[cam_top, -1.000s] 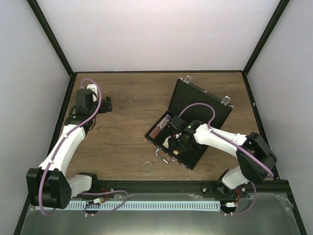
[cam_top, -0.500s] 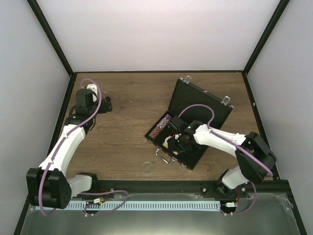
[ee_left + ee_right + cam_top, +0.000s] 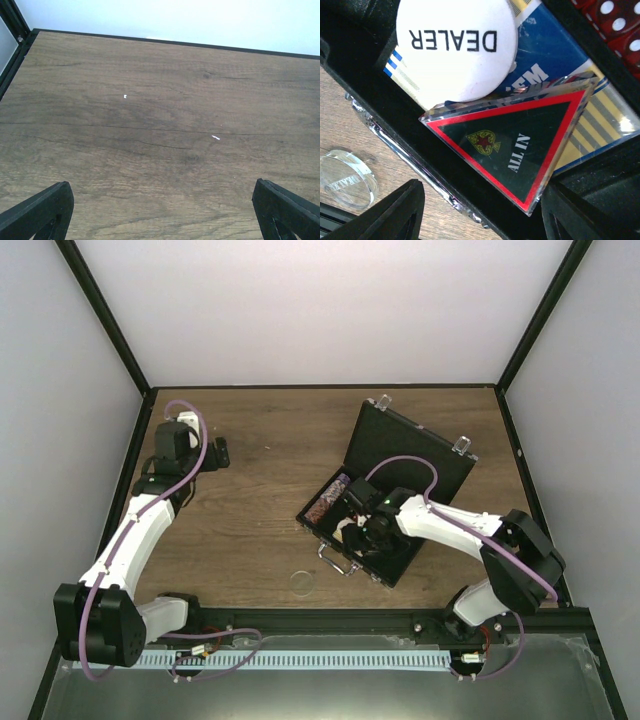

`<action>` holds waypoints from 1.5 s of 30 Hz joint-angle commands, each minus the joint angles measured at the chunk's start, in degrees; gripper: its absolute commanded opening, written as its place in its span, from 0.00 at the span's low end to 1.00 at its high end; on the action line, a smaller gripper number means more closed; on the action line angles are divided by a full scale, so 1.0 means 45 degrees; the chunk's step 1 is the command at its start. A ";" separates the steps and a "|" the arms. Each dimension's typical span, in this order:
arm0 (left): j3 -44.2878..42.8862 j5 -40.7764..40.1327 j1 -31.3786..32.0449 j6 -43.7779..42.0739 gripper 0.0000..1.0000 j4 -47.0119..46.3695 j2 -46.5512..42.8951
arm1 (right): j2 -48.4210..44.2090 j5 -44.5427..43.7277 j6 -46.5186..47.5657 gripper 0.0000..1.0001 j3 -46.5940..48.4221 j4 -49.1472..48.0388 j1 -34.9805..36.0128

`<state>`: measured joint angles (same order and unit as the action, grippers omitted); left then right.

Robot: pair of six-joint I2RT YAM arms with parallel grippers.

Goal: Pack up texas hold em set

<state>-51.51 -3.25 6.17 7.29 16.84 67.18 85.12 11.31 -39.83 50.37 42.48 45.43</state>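
The black case point(image 3: 412, 455) lies open at the right of the table, lid leaning back. In the right wrist view a red-and-black "ALL IN" triangle point(image 3: 515, 145) rests on a blue card deck point(image 3: 555, 65) inside the case, right beside a white "DEALER" button point(image 3: 455, 45). Red dice point(image 3: 615, 25) show in the neighbouring slot. My right gripper point(image 3: 482, 220) hovers open just above the triangle, one finger over the table outside the case's front edge, holding nothing. A row of chips point(image 3: 327, 502) fills the case's left slot. My left gripper point(image 3: 160, 215) stands open over bare wood at the far left.
A clear round disc point(image 3: 302, 581) lies on the table just in front of the case, also seen as the clear disc point(image 3: 345, 177) beside the silver handle point(image 3: 420, 170). Black frame rails border the table's edges.
The right gripper has shifted very slightly over the case's front and its jaws have narrowed a touch. The left arm has not moved.
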 commanded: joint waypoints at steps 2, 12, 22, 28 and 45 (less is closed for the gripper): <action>-0.0042 0.0184 0.0053 0.0040 1.00 0.0025 -0.0231 | -0.0446 0.0287 -0.0015 0.66 -0.0221 -0.0318 -0.0114; -0.0043 0.0080 0.0053 0.0040 1.00 0.0027 -0.0221 | -0.1389 -0.2070 -0.0401 0.76 0.0677 0.1477 -0.0096; 0.0010 -0.0348 0.0050 -0.0016 1.00 -0.0012 -0.0397 | -0.0356 -0.4149 -0.1793 0.87 0.3282 0.2090 0.3405; 0.0029 -0.0621 0.0054 -0.0087 1.00 -0.0027 -0.0407 | 0.2204 -0.4143 -0.1730 0.90 0.4548 0.1344 0.5265; 0.0005 -0.0396 0.0054 0.0007 1.00 -0.0103 -0.0493 | 0.5122 -0.3980 -0.1963 0.95 0.5386 0.0820 0.6839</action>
<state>-51.51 -5.28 6.31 7.27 16.82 66.26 108.01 -5.80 -47.88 73.63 46.96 75.77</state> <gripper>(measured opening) 0.998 0.949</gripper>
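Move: The clear dealer disc lies on the table about 8 cm back and 12 cm left of the right hand, roughly 4 cm lower. The all-in triangle is just 2 cm ahead and 1 cm right, the white dealer button about 5 cm ahead and 1 cm left; the case handle sits some 4 cm back, 5 cm left. From the left hand the disc is about 29 cm back and 22 cm right, far below. Right hand opens, rises 7 cm off the triangle, swings 13 cm left, back and down to the clear disc. ##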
